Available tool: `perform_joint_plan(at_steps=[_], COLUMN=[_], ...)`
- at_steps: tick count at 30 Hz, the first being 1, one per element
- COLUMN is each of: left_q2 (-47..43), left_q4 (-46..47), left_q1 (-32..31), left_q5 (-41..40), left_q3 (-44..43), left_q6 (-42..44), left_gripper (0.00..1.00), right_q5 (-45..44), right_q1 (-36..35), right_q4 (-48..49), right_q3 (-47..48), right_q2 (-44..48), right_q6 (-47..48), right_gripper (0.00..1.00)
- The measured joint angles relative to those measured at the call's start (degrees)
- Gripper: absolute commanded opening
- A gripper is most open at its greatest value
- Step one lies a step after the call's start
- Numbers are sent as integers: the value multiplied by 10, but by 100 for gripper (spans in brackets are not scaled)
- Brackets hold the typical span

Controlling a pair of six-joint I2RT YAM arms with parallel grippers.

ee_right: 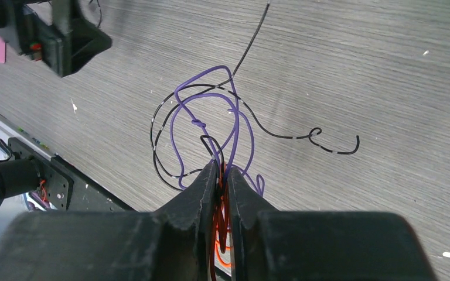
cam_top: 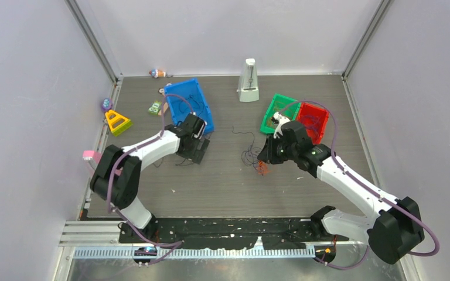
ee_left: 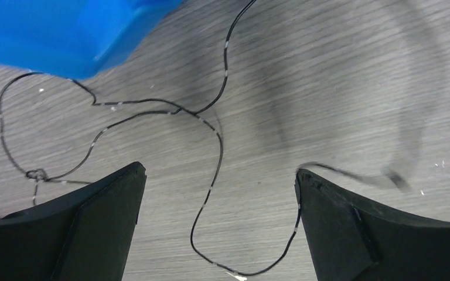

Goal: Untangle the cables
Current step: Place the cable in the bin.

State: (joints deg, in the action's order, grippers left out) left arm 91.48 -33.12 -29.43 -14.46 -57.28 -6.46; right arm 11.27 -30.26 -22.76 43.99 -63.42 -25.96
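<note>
The cables are hair-thin strands. My right gripper (ee_right: pixel 223 170) is shut on a bunch of them: orange strands (ee_right: pixel 218 225) run between its jaws, and purple loops (ee_right: pixel 183 111) and a black strand (ee_right: pixel 281 135) spill out ahead onto the table. In the top view this gripper (cam_top: pixel 263 159) sits mid-table above an orange clump (cam_top: pixel 262 169), with a dark strand (cam_top: pixel 247 146) trailing away from it. My left gripper (ee_left: pixel 220 172) is open wide just over the table. A separate black cable with pale bands (ee_left: pixel 221 153) lies loose between its fingers, touching the right fingertip (ee_left: pixel 304 181). In the top view the left gripper (cam_top: pixel 198 149) is near the blue bin.
A blue bin (cam_top: pixel 189 104) stands behind the left gripper, its corner (ee_left: pixel 64 29) close in the wrist view. Green (cam_top: pixel 275 114) and red (cam_top: pixel 313 120) bins sit behind the right arm. A white upright object (cam_top: pixel 248 81) and a yellow triangle toy (cam_top: pixel 117 122) lie farther off.
</note>
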Motion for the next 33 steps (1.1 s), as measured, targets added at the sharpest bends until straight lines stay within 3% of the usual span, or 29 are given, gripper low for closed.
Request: perform_joint_plan(at_steps=[9,16,19,23,29,33], left_q2=[71,140,193,214,205,146], left_q4=[-1,-60,-81,-114,-124,-127], left_q1=[31,78,85,86,82,67], left_q5=[41,127,164,193,203,194], left_q3=[-68,-156,-196,-223,-211,-160], left_q6=[26,78,97,113,104,82], left_gripper=[98,74,55,1,0,0], right_q5=[5,7,7,6,2,-2], right_q1=[0,0,0,0,0,0], right_q4=[-3,-16,-27,-29,-31,-31], right_q3=[6,9,21,33,33,33], right_q2=[0,0,1,2,12,16], right_q6=[7,8,12,16,17,17], right_gripper=[15,13,13,12,11,11])
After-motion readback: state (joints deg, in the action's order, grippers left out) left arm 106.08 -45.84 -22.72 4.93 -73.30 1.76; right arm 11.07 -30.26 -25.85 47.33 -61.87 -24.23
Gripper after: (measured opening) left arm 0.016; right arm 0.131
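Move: The strand of cable to grip lies on the table about 5 cm ahead of the open left gripper, 2 cm to its right and 4 cm lower. The blue bin's middle is some 17 cm ahead and 1 cm left of this gripper; the cable's small knot lies about 10 cm to its left and 1 cm back. From the right gripper, already holding its tangled bundle, that strand is roughly 10 cm ahead, 20 cm left and 12 cm below. Reach the open left gripper forward about 5 cm along the table towards the strand just short of the blue bin, sinking some 3 cm and tipping the fingers nearly 20 degrees closer to straight down. Shut them to pinch the black cable, then draw it back roughly 4 cm, beginning to rise. Keep the right gripper's hold on its bundle, lifting it about 2 cm. ##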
